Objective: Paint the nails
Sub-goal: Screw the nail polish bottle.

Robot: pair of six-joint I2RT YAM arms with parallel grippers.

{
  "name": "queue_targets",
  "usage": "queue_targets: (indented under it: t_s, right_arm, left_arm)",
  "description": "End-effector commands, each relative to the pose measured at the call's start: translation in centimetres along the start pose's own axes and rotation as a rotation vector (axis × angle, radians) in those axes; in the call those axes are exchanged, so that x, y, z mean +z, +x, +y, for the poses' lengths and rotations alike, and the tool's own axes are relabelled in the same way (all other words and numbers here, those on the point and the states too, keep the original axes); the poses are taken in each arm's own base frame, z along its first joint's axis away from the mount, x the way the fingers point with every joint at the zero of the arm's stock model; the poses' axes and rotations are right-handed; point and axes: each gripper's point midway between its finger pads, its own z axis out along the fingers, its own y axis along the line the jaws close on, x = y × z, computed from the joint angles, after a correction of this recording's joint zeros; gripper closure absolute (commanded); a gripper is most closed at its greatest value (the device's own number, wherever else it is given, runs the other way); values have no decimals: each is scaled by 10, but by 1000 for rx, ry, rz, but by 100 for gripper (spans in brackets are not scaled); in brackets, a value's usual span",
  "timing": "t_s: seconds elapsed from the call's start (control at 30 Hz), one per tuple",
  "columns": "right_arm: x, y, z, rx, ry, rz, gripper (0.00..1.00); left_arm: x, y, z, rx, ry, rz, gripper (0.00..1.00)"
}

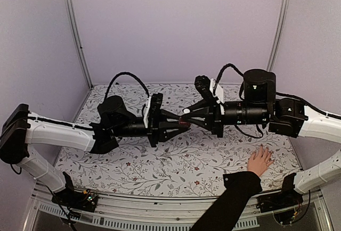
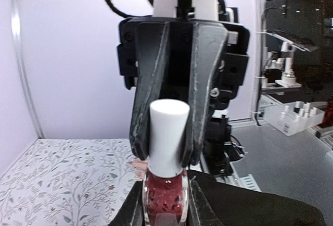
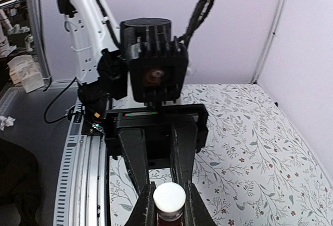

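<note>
A small dark-red bottle (image 2: 165, 202) with a white cap (image 2: 169, 137) hangs above the middle of the table, between the two arms. My left gripper (image 2: 165, 197) is shut on the bottle's glass body. My right gripper (image 3: 169, 205) is shut on the white cap (image 3: 169, 197), facing the left one. In the top view the two grippers meet tip to tip at the bottle (image 1: 184, 122). A light-skinned hand (image 1: 259, 161) with a black sleeve (image 1: 229, 204) lies flat on the table at the near right, fingers spread. Its nails are too small to make out.
The floral table cover (image 1: 160, 167) spans the whole work area. White walls with metal corner posts (image 1: 74, 29) close the back and sides. The right arm (image 1: 256, 111) passes above and behind the hand. The arm bases sit at the near edge (image 1: 80, 199).
</note>
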Motion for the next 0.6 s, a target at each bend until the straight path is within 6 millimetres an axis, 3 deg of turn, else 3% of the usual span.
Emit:
queue_targets:
  t_s: [0.0,0.37,0.57]
  right_arm:
    - [26,32,-28,101,160,71,100]
    - [57,65,-85,189,461,96,100]
    - [68,77,-97,240,528,94,100]
  left_arm:
    - [-8,-35,48,74,-305,-109,100]
    - [-16,-21,93,136,-659,-183,100]
    - [-11,-18,91,205,-778,-214,100]
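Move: The nail polish bottle stands upright between the hands, its red body already pinched in the left fingers and its white cap already in the right. The cap sits straight over the left hand point, about 3 cm up; the bottle body lies roughly 3 cm directly below the right hand point. The person's hand rests on the table some 27 cm to the right of the right hand, about 2 cm farther out and roughly 30 cm lower. Keeping the red body pinched in the left fingers and the white cap in the right, the two hands twist against each other about the upright bottle, the left turning counter-clockwise some 40 degrees while the right turns clockwise about 35, which is the tightening way for the cap. As they twist, both swing forward together about 12 cm with the bottle between them, level at first and then also sinking nearly 5 cm, so that the fingers go from facing each other to slanting forward, and neither grip opens. ##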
